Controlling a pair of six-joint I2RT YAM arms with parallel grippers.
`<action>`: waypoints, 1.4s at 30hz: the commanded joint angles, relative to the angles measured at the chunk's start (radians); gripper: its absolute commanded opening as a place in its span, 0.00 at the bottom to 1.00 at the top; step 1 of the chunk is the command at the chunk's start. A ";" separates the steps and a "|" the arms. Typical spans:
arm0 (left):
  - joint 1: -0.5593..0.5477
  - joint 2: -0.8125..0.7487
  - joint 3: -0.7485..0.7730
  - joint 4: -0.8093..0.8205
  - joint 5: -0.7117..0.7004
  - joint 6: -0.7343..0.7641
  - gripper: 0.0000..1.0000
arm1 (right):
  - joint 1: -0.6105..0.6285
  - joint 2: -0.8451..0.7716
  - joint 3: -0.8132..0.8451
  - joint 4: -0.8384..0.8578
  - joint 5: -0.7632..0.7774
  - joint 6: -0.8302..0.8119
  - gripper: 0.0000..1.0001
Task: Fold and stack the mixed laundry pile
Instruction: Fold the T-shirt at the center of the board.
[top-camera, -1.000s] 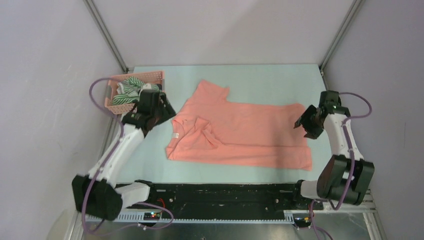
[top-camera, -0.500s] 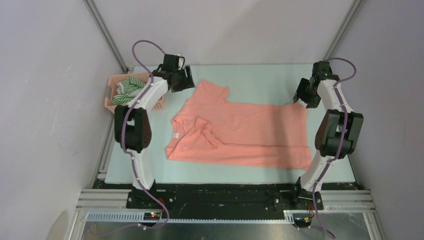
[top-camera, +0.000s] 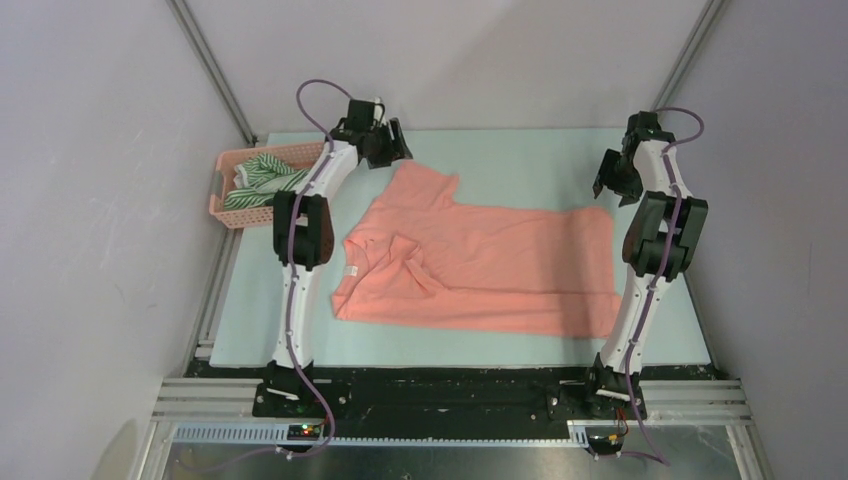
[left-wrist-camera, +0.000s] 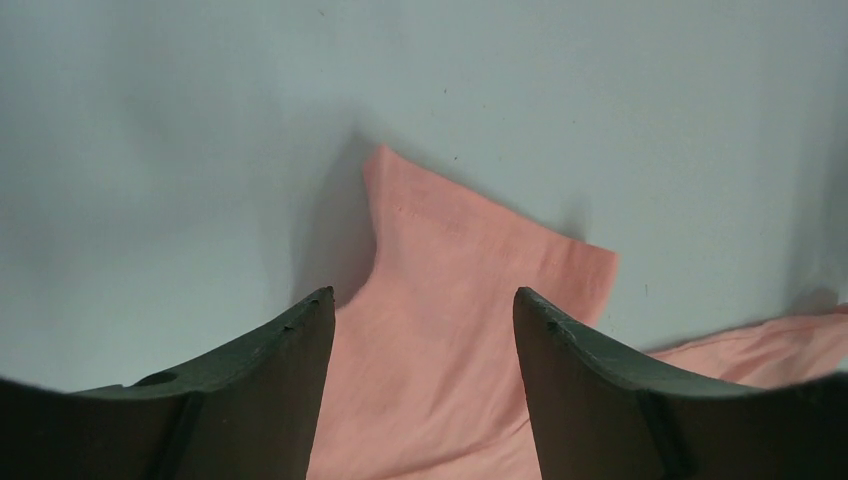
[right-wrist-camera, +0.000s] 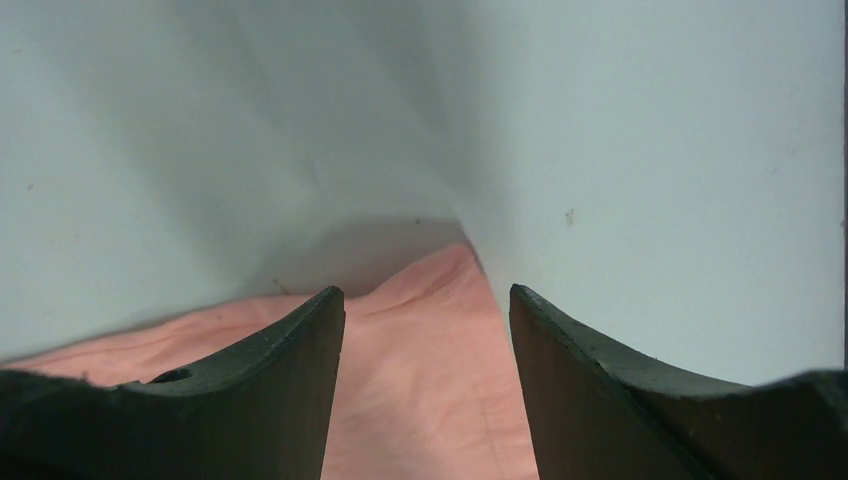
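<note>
A salmon-pink shirt (top-camera: 480, 260) lies spread across the pale green table, collar bunched at its left. Its far sleeve (left-wrist-camera: 470, 260) points toward the back. My left gripper (top-camera: 392, 143) hangs open above that sleeve's far tip, jaws apart with only cloth seen beneath them (left-wrist-camera: 422, 300). My right gripper (top-camera: 612, 178) is open over the shirt's far right corner (right-wrist-camera: 440, 280), nothing between its fingers (right-wrist-camera: 426, 295). A green-and-white striped garment (top-camera: 258, 178) lies in the pink basket. No dark navy-grey garment shows.
The pink lattice basket (top-camera: 232, 205) stands at the table's far left edge. Grey walls and metal frame posts (top-camera: 212, 70) close in the back and sides. Both arms stretch up along the table's left and right sides.
Both arms have swung from the middle to the back of the table. The left gripper moved from the basket to the far sleeve, the right to the far right corner.
</note>
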 joint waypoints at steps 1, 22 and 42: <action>0.005 0.068 0.080 0.010 0.071 -0.059 0.70 | -0.018 0.066 0.087 -0.049 -0.049 -0.003 0.64; 0.021 0.162 0.163 0.067 0.123 -0.079 0.35 | -0.045 0.109 0.061 -0.017 -0.080 0.029 0.34; 0.061 -0.156 -0.101 0.130 0.233 -0.033 0.00 | -0.061 -0.052 -0.110 0.138 -0.082 0.065 0.00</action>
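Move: The far left corner of the T-shirt's sleeve lies almost under the left hand, about 2 cm ahead, 1 cm right and 6 cm down; the sleeve's other corner is some 12 cm right and 5 cm back. The basket stands roughly 33 cm to that hand's left and 8 cm back. The far hem corner is 5 cm below the right hand, 1 cm right, with the near hem corner about 32 cm back and 5 cm left of the hand. Each hand pinches a far corner of the T-shirt: both drop some 5 cm with open fingers and close, the left on the sleeve's corner after edging 2 cm forward, the right on the hem's. The left then rises again by about 4 cm, drawing slightly back, while the right keeps its pinch down near the board. ##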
